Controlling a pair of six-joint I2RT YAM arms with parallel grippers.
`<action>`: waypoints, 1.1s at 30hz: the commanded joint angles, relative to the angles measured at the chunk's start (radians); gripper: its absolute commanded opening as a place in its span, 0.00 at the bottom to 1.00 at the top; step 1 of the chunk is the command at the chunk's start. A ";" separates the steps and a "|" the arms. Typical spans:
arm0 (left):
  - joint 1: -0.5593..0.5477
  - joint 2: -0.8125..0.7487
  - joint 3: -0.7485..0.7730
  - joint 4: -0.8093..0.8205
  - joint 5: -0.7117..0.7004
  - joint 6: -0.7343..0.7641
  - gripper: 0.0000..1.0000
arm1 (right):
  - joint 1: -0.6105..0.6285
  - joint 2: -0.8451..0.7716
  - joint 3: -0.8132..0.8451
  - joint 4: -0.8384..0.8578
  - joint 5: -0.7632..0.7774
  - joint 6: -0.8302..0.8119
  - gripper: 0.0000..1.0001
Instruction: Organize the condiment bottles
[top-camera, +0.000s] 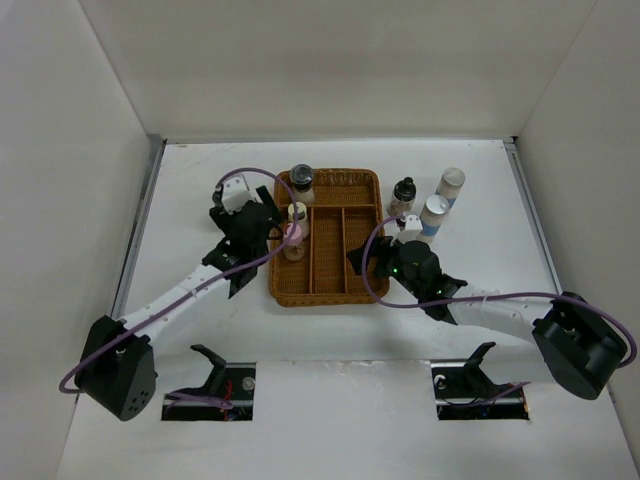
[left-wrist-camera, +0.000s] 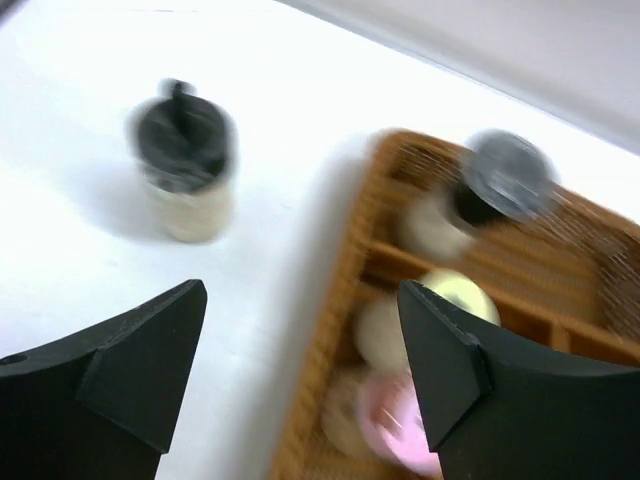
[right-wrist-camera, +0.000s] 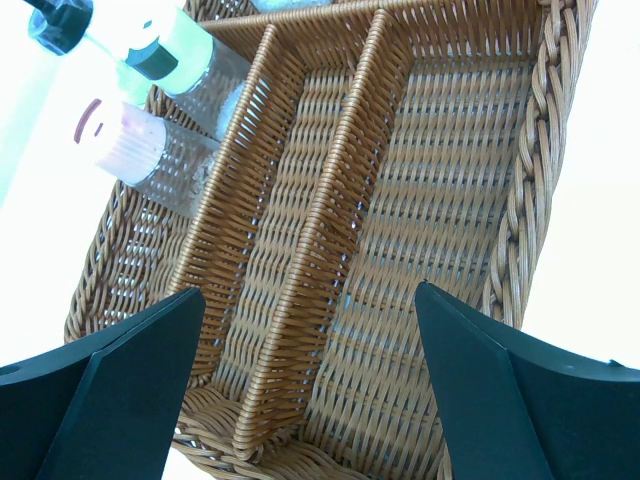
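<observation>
The brown wicker tray lies mid-table. Three condiment bottles stand in its left column: a pink-capped one, a pale-yellow-capped one and a dark-capped jar. My left gripper hangs open over the tray's left rim, right beside the pink cap, with nothing between its fingers. That view is blurred; it also shows a black-capped jar on the table left of the tray. My right gripper is open and empty above the tray's right compartment.
Right of the tray stand a small black-capped bottle and two taller white-capped, blue-labelled bottles. White walls enclose the table on three sides. The tray's dividers run lengthwise under the right gripper.
</observation>
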 joint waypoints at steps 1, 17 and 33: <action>0.126 0.066 0.019 0.054 0.027 -0.008 0.77 | -0.005 -0.008 0.026 0.045 -0.006 0.006 0.93; 0.355 0.366 0.210 0.163 0.130 0.093 0.81 | 0.015 0.021 0.048 0.035 -0.008 -0.009 0.96; 0.383 0.525 0.315 0.159 0.130 0.121 0.76 | 0.021 0.027 0.051 0.028 -0.006 -0.015 0.98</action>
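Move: The black-capped bottle stands on the table about 10 cm ahead of my left hand, 10 cm to its left and 12 cm below. In the basket, the pink-capped bottle is about 2 cm back and 8 cm right of this hand, the green-capped one roughly 3 cm ahead and 9 cm right, and the silver-topped one 14 cm ahead and 10 cm right. From my right hand, the black-capped bottle lies some 37 cm left, 15 cm ahead and slightly lower. I swing my empty left hand away from the pink-capped bottle, first mostly left and down, then forward, about 12 cm out, 10 cm left and 6 cm lower in all. Turning some 10 degrees counter-clockwise and dipping the fingers a little, I bring them, still wide open, to the cap of the black-capped bottle and ease to a stop there without gripping. ##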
